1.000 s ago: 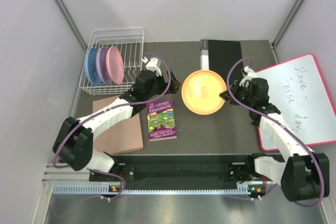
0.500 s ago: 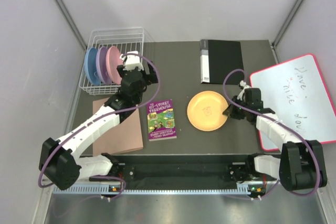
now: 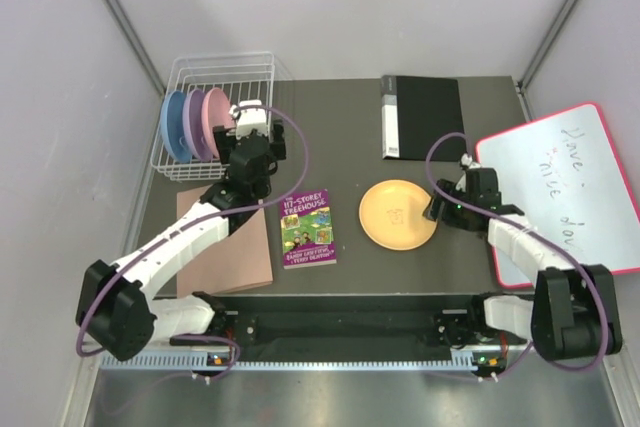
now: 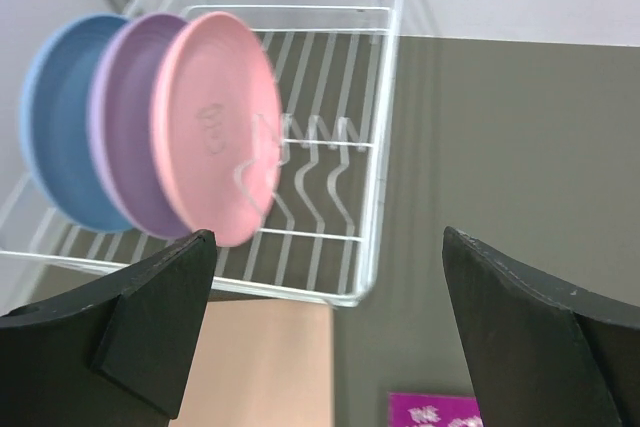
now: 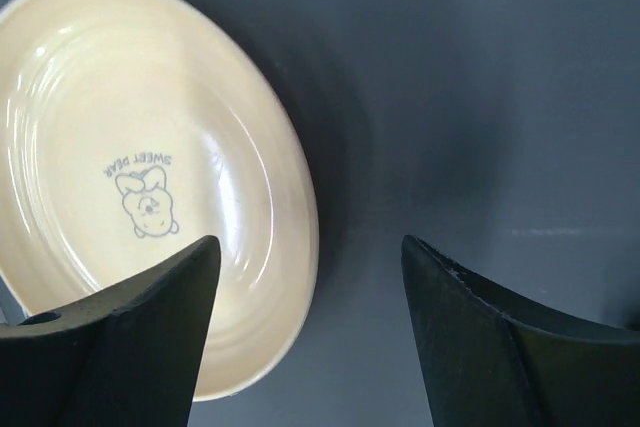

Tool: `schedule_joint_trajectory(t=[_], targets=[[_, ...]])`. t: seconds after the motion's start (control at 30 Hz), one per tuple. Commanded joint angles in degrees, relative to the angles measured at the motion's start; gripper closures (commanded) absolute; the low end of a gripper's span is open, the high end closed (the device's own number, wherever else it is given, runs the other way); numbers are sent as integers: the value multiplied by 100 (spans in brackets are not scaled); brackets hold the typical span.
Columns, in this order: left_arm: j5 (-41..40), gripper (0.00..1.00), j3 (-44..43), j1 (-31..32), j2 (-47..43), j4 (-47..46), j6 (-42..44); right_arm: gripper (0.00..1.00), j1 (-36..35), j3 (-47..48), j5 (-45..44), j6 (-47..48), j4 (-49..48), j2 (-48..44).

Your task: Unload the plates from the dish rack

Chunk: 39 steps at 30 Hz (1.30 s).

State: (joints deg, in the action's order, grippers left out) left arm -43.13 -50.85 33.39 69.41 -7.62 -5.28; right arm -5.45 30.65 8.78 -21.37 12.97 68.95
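The white wire dish rack (image 3: 205, 72) stands at the back left and holds three upright plates: light blue (image 3: 173, 127), purple (image 3: 193, 122) and pink (image 3: 216, 123). In the left wrist view the rack (image 4: 385, 137) holds the blue (image 4: 55, 137), purple (image 4: 125, 147) and pink (image 4: 215, 127) plates. My left gripper (image 3: 240, 117) (image 4: 325, 292) is open and empty just right of the pink plate. The yellow-orange plate (image 3: 398, 214) (image 5: 140, 177) lies flat on the table. My right gripper (image 3: 438, 209) (image 5: 310, 292) is open at its right rim, holding nothing.
A purple book (image 3: 307, 227) lies in the middle. A tan board (image 3: 235, 252) lies under the left arm. A black folder (image 3: 420, 115) lies at the back. A whiteboard with a red edge (image 3: 570, 192) lies at the right. Walls stand close to the rack.
The right gripper lowered the yellow-orange plate onto the table and let go of it. The left arm swung from mid-table to the rack, stopping beside the pink plate.
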Motion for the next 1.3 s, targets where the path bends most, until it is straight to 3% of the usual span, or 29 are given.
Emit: schedule_joint_trajectory(t=[0.0,0.17,0.3,0.53,0.63,0.8,0.9,1.1,1.27], targets=[[-432,1,-56,-463,274,-661,475,26,62,563,-719,229,284,-784],[-144,1,-337,-1245,792,-812,537,26,62,907,-606,291,487,-1173],[612,1,-698,-1966,1162,-496,-25,26,62,1118,-579,361,496,-1138],[894,2,-1295,-2266,1900,-407,18,27,62,1030,-359,352,294,-848],[947,7,-1445,-2354,2155,-434,-17,29,62,960,-359,344,206,-795],[780,29,-1674,-2460,2454,-354,-35,31,62,986,-385,414,179,-716],[631,37,-1726,-2486,2569,-354,-61,32,62,986,-394,423,170,-681],[411,39,-1753,-2504,2718,-293,-26,32,62,1004,-385,466,153,-602],[244,51,-1691,-2512,2736,-258,-17,32,71,995,-377,475,144,-549]])
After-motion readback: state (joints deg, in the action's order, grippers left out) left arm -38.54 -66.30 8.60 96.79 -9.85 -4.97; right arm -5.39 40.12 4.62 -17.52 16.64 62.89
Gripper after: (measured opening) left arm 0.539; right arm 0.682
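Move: The pink plate stands in the rack some 14 cm ahead of the open left hand, about 11 cm to its left and 12 cm lower. Beyond it to the left are the purple plate, about 5 cm farther, and the blue one, about 9 cm farther. From the right hand, the pink plate is roughly 22 cm ahead, 54 cm left and 9 cm higher; the yellow plate lies level with that hand, 10 cm left and 2 cm below. Leftward and forward goes the left hand, then straight forward and finally down, some 14 cm left and 11 cm forward in all, sinking 7 cm. It turns about 20 degrees counter-clockwise and tips down slightly, its fingers half closing astride the pink plate's near rim. The right hand, still open, rises away from the yellow plate about 10 cm and a little forward, then settles slightly. ##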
